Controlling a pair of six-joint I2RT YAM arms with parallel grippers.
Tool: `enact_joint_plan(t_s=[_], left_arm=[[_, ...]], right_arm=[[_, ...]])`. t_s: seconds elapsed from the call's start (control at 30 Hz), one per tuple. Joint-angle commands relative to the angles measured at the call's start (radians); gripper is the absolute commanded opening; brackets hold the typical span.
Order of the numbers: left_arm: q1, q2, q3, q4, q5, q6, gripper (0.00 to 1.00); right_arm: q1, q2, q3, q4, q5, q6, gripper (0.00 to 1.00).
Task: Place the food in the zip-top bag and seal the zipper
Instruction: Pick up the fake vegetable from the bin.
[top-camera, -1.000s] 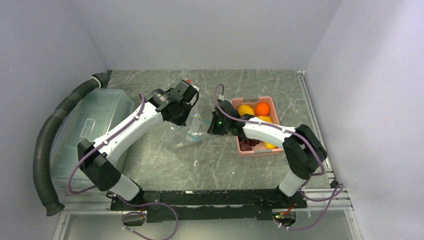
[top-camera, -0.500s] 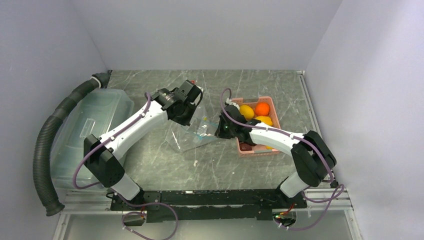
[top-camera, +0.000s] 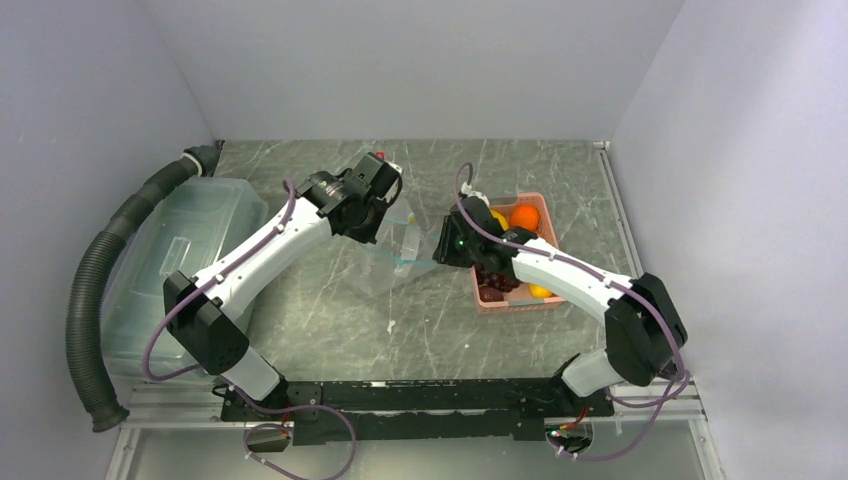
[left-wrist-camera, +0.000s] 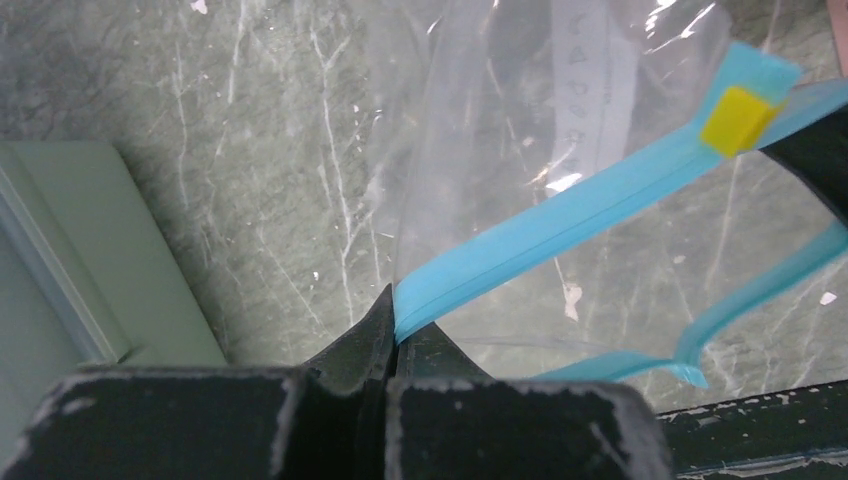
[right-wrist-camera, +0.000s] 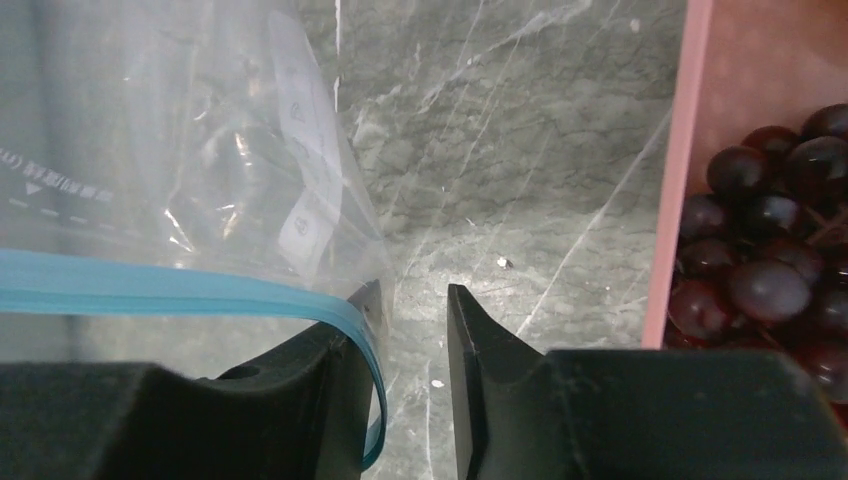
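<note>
The clear zip-top bag (top-camera: 392, 262) hangs over the table between my arms. My left gripper (left-wrist-camera: 393, 320) is shut on one end of its teal-blue zipper (left-wrist-camera: 560, 205), which carries a yellow slider (left-wrist-camera: 738, 118). My right gripper (right-wrist-camera: 415, 300) stands open at the bag's other end. The zipper strip (right-wrist-camera: 150, 288) curls over that gripper's left finger, unpinched. The food sits in the pink basket (top-camera: 516, 304): an orange ball (top-camera: 524, 217), a yellow lemon (top-camera: 497, 219), a purple grape bunch (right-wrist-camera: 770, 260) and another yellow piece (top-camera: 540, 291). The bag holds nothing.
A large translucent lidded bin (top-camera: 180, 260) lies at the left, with a black corrugated hose (top-camera: 90, 290) curving round it. Grey walls close in the table on three sides. The basket stands right beside my right gripper (top-camera: 447, 250).
My right gripper has opened and let go of the zipper strip. It has shifted slightly to the right, while my left gripper has barely moved and still holds the bag.
</note>
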Motion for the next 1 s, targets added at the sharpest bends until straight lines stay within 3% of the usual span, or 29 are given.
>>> enact_joint_plan(t_s=[0.0,0.17,0.7,0.97], left_arm=[[0.011,-0.001,0.028,-0.002,-0.061,0.035,0.0],[0.011,0.006,0.018,0.004,-0.052,0.038,0.0],[0.012,0.0,0.014,0.002,-0.069,0.043,0.0],[0.012,0.015,0.112,-0.088,-0.213,0.06,0.0]], right_arm=[[-0.011,-0.077,0.06,-0.099,0.044,-0.037,0.38],[-0.011,-0.143,0.075,-0.12,0.026,-0.047,0.46],[-0.011,-0.321,0.163,-0.227,0.048,-0.089,0.58],[-0.011,-0.363,0.143,-0.255,0.095,-0.112,0.59]])
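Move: Down in the pink basket, the yellow pepper lies some 17 cm right of the right hand, 7 cm ahead and 9 cm lower. About as low, the grapes sit some 10 cm right and 2 cm ahead of that hand, the lemon 10 cm right and 11 cm ahead, the orange 16 cm right and 12 cm ahead. From the left hand, which holds the bag's blue zipper edge, the pepper is some 30 cm right, 8 cm ahead and 18 cm below. Rising about 13 cm, with some 4 cm of rightward drift towards the basket side, the right hand comes off the bag's blue edge; its already parted fingers open about twice as wide and its wrist tips up some 13 degrees, so the fingers point more forward. The left fingers stay shut on the zipper edge, easing about 2 cm to the left. ##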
